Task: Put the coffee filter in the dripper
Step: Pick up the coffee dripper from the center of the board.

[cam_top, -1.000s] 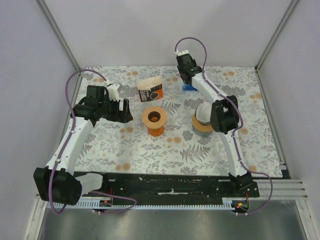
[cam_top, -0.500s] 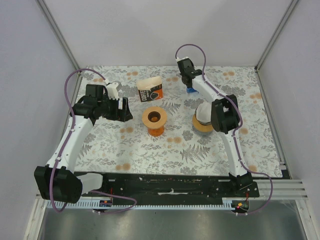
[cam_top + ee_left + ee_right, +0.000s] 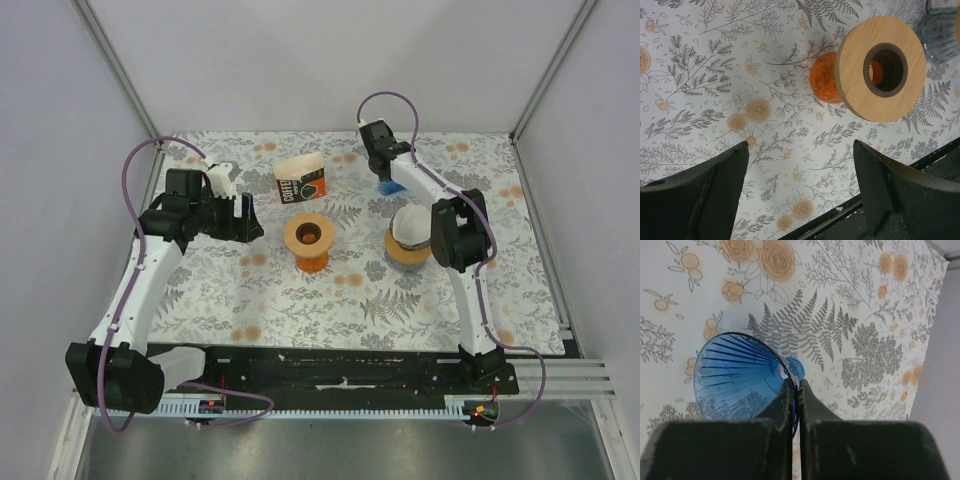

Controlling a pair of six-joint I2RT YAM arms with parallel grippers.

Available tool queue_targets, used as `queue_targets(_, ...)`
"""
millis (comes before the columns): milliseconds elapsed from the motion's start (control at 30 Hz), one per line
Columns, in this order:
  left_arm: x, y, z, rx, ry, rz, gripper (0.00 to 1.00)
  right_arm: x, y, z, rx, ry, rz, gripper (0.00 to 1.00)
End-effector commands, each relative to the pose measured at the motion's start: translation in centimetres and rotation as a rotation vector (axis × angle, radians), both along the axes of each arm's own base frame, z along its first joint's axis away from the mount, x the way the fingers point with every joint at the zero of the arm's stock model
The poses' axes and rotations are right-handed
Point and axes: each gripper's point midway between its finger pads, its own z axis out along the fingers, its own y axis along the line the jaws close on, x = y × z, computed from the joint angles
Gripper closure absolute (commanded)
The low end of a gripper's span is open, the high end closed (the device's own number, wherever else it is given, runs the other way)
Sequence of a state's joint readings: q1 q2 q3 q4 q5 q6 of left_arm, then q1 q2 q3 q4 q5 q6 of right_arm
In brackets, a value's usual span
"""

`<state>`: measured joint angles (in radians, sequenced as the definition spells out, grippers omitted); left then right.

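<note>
The blue ribbed dripper [image 3: 735, 375] lies on its side at the back of the table [image 3: 383, 185]. My right gripper [image 3: 796, 382] is shut on its thin wall at the wide rim, one finger inside and one outside; from above, the gripper [image 3: 386, 176] covers most of it. A beige packet of coffee filters [image 3: 300, 181] printed COFFEE stands left of it. My left gripper [image 3: 800, 145] hangs open over bare cloth with nothing between its fingers, left of the wooden ring [image 3: 881, 67], and shows from above too [image 3: 246, 220].
The wooden ring with an orange glass body [image 3: 308, 241] stands upright mid-table. A white cone on a tan round base [image 3: 404, 240] sits partly behind my right arm's elbow. Walls close in the back and sides; a black rail [image 3: 330, 370] runs along the front.
My right gripper has closed on the dripper's wall and shifted slightly right and nearer. The left arm has barely moved and stays open.
</note>
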<state>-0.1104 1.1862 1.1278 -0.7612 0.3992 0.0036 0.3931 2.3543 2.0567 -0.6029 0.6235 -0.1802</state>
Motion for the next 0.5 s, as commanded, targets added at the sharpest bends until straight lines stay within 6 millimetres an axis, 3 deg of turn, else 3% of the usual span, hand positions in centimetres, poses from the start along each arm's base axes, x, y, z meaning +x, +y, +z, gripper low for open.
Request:
queue_targets(0, 0.3, 0.0, 2.5, -0.029, -0.067, 0.012, 0.11, -0.7, -0.2, 8.1, 0.095, -0.169, -0.017, 1.0)
queue_targets(267, 0.3, 0.3, 2.5, -0.021, -0.075, 0.018, 0.11, -3.5, 0.9, 16.0, 0.29, -0.294, 0.047, 1.0)
queue_targets(467, 0.4, 0.3, 2.9, -0.021, -0.085, 0.014, 0.11, -6.9, 3.2, 22.0, 0.5, -0.355, 0.166, 1.0)
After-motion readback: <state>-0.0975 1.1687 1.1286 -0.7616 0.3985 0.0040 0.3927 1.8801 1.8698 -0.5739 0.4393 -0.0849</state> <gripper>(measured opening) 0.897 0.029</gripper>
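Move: The right hand already has the blue dripper's rim pinched, low over the far part of the table. The orange carafe with its wooden collar stands about 21 cm back and 20 cm to its left, at much the hand's height. The glass carafe with the white filter is some 20 cm back and 2 cm right; the coffee packet roughly 24 cm left and 2 cm back. From the left hand the orange carafe lies about 5 cm ahead, 12 cm right and 10 cm below. Keeping its pinch on the blue dripper's rim, the right hand lifts it about 16 cm, easing off slowly and then climbing fast, while drawing back some 5 cm towards its base. As it rises, the wrist tips its fingers upward and rolls its left side up, roughly 15 to 20 degrees each way. The fingers stay shut. ##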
